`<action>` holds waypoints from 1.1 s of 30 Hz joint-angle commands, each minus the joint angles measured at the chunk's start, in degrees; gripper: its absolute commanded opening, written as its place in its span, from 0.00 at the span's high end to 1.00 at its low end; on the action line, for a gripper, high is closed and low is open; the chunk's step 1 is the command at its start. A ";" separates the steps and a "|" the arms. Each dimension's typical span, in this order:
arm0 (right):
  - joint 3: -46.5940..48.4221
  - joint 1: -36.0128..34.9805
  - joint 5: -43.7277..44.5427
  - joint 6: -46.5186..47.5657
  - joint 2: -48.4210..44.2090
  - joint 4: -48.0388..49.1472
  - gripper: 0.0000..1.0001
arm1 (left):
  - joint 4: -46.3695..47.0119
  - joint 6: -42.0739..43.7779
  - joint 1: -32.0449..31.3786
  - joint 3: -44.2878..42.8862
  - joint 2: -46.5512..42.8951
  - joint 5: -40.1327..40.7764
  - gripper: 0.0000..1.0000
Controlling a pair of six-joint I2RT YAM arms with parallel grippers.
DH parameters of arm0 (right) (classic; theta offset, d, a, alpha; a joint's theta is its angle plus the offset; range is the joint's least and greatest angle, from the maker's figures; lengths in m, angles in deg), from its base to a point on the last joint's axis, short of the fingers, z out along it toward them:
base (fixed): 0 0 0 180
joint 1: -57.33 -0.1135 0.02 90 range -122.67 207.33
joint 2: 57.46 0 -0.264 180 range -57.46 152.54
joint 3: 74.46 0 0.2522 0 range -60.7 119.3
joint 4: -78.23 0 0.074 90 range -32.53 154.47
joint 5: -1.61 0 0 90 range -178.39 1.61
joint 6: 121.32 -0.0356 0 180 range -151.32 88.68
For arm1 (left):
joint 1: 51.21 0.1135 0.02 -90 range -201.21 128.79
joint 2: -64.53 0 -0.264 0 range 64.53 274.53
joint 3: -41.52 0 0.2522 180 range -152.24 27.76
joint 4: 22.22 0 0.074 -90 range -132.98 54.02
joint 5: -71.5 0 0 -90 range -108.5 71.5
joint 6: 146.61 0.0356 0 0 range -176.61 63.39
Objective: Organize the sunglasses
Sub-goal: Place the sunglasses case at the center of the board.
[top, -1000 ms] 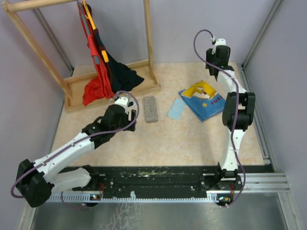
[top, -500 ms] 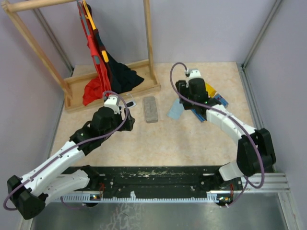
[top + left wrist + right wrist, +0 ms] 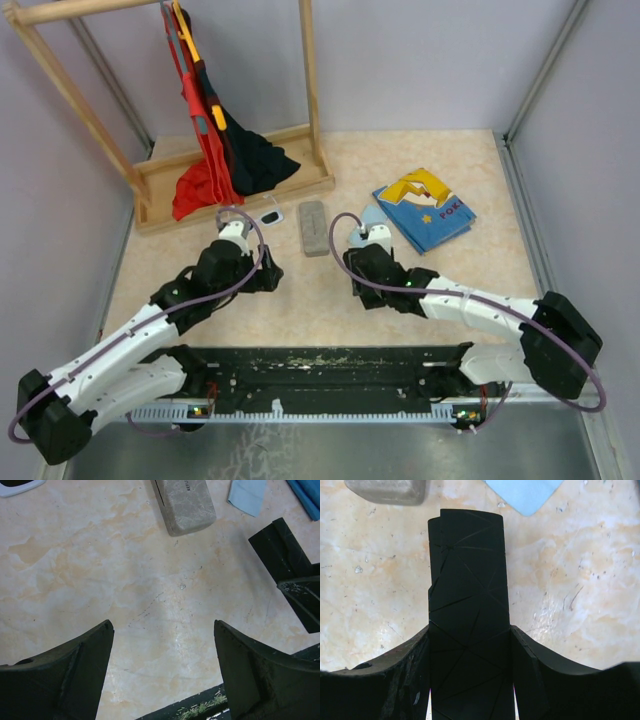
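The white-framed sunglasses (image 3: 270,216) (image 3: 17,485) lie on the table in front of the wooden rack, just left of a grey case (image 3: 313,228) (image 3: 184,502). My left gripper (image 3: 268,276) (image 3: 162,645) hangs open over bare table nearer than both, with nothing between its fingers. Low over the table centre, my right gripper (image 3: 357,268) (image 3: 470,630) is shut on a black faceted case (image 3: 467,590) (image 3: 280,547), which sticks out forward past the fingers. A light-blue cloth (image 3: 362,226) (image 3: 525,492) lies just beyond it, partly hidden by the right wrist.
A wooden clothes rack (image 3: 235,190) with red and dark garments stands at the back left. A blue printed cloth (image 3: 425,208) lies at the back right. The black base rail (image 3: 320,365) runs along the near edge. Grey walls enclose the table.
My right arm swung down from upright at the back right to low over the table centre. My left gripper drew back from the sunglasses toward the near edge, still open.
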State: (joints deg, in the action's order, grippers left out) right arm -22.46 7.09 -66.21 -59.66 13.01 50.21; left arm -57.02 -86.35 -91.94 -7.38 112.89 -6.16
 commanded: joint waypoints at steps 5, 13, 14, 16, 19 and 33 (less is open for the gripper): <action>0.52 -7.18 10.96 -13.77 2.31 -2.57 0.67 | 1.90 -2.37 0.28 1.04 -0.25 -3.10 0.14; 3.72 -9.67 13.95 -17.51 11.04 -4.14 0.54 | 2.60 -2.61 0.30 1.42 1.06 -4.92 0.15; 4.12 -9.69 13.81 -17.88 11.68 -4.19 0.50 | 2.58 -2.65 0.30 1.51 1.03 -4.94 0.15; 4.49 -9.70 12.55 -17.64 12.49 -3.55 0.37 | 2.50 -2.70 0.30 1.60 0.95 -4.96 0.15; 4.92 -9.75 10.18 -16.25 12.54 -2.53 0.28 | 2.49 -2.96 0.30 1.90 0.67 -4.93 0.15; 11.70 -9.09 8.54 -10.54 12.65 -13.48 0.24 | 2.66 -3.26 0.30 1.79 0.33 -5.27 0.15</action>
State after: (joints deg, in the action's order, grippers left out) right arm -14.11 -2.13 -59.16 -71.86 25.54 40.79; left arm -55.93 -89.10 -91.94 -5.91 114.00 -10.67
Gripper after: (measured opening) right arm 0.771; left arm 0.848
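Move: The black sunglasses case is already pinched in the right hand; its landing spot on the bare board lies about 3 cm back, straight below sideways, some 7 cm down. From that hand the grey case sits roughly 14 cm ahead and 16 cm left, the light-blue cloth 15 cm ahead and 1 cm right, the picture book 20 cm ahead and 22 cm right, all about table height. From the left hand, the spot is about 24 cm right, 6 cm back, 13 cm down. The sunglasses case, still gripped by the right hand, is lowered about 5 cm onto the board while drawn back nearly 3 cm, away from the grey case and cloth, the wrist turning clockwise by under 10 degrees. The fingers then open and let go of its sides, and the hand eases some 3 cm left and 2 cm up, staying over the case. ##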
